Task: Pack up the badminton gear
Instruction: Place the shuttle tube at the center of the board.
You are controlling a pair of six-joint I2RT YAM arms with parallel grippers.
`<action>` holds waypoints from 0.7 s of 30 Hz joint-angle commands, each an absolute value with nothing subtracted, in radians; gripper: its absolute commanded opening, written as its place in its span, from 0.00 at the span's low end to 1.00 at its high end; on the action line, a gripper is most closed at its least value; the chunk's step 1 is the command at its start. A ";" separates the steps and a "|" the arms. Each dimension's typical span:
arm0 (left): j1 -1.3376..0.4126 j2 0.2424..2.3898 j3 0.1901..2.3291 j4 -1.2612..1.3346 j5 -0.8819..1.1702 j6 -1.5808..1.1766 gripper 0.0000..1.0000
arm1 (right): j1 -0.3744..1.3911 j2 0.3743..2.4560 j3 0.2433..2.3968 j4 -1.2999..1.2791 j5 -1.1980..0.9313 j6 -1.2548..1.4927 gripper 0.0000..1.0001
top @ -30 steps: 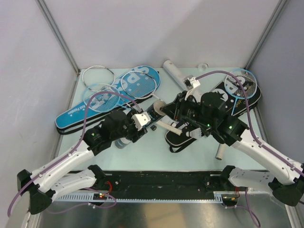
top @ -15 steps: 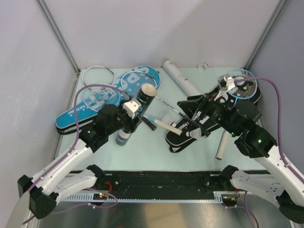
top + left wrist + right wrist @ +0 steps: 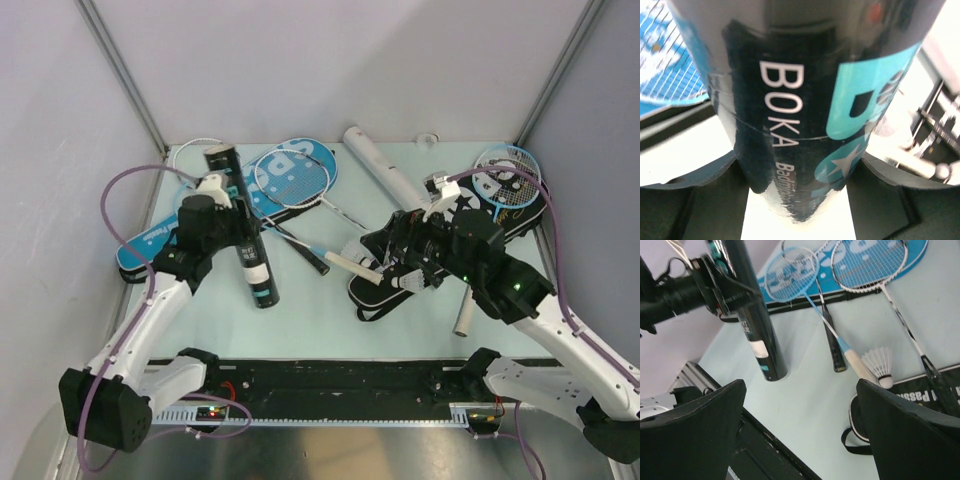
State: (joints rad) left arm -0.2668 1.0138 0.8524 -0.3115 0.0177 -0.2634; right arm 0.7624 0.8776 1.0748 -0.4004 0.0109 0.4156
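My left gripper (image 3: pixel 222 208) is shut on a black "BOKA" shuttle tube (image 3: pixel 245 240) at its upper half. The tube (image 3: pixel 790 100) leans, with its lower end down at the table and its top toward the back left. In the right wrist view the tube (image 3: pixel 757 335) stands left of centre. My right gripper (image 3: pixel 800 390) is open and empty above the table, near a white shuttlecock (image 3: pixel 879 362) lying at the edge of the black cover (image 3: pixel 925 390). Three rackets (image 3: pixel 292 172) lie across the blue cover (image 3: pixel 150 245). A fourth racket (image 3: pixel 508 180) lies on the black cover (image 3: pixel 520 215).
A white tube (image 3: pixel 385 165) lies at the back centre, a racket's pale handle in front of the black cover. Racket handles (image 3: pixel 835 347) cross the table's middle. Grey walls close in on three sides; a black rail (image 3: pixel 340 385) runs along the near edge.
The left arm swung the black tube from pointing at the right gripper to leaning at the left. The right gripper opened wide, pulled away to the right, then came back toward the centre.
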 commanded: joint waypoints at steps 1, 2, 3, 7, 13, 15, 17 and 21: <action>-0.187 0.972 0.811 -0.261 -0.086 -0.680 0.44 | 0.756 0.874 1.062 -0.408 -0.016 0.438 0.99; -0.178 0.954 0.788 -0.256 -0.109 -0.743 0.45 | 0.756 0.874 1.056 -0.408 -0.026 0.442 0.99; -0.174 0.936 0.754 -0.247 -0.136 -0.820 0.45 | 0.756 0.874 1.054 -0.407 -0.031 0.444 0.99; -0.169 0.858 0.637 -0.215 -0.222 -1.057 0.45 | 0.755 0.874 1.043 -0.404 -0.041 0.453 0.99; -0.170 0.750 0.456 -0.212 -0.282 -1.354 0.44 | 0.755 0.879 1.038 -0.412 -0.038 0.456 0.99; -0.172 0.715 0.397 -0.212 -0.303 -1.450 0.45 | 0.755 0.882 1.038 -0.414 -0.038 0.461 1.00; -0.173 0.692 0.348 -0.215 -0.327 -1.520 0.46 | 0.756 0.886 1.037 -0.410 -0.040 0.466 0.99; -0.175 0.673 0.289 -0.236 -0.349 -1.612 0.50 | 0.759 0.893 1.034 -0.404 -0.044 0.472 1.00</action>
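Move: I hold the shuttle tube steeply upright in my left hand. The bare patch where it can be laid is about 7 cm back, 6 cm left and 16 cm below that hand. From the patch, the middle of the blue bag lies some 20 cm farther out and 2 cm left, and the black racket grip about 20 cm right and 6 cm farther out. From my right hand the patch is nearly 40 cm left, 5 cm ahead and 29 cm below. Keeping the shuttle tube pinched, I roll my left wrist some 70 degrees so the tube's top end tips over to the left and its lower end swings right. My hand slips left first, then sinks about 12 cm in all while easing back and left, bringing the tube down towards the bare board in front of the blue bag. My empty right hand stays wide open and settles a couple of centimetres. ##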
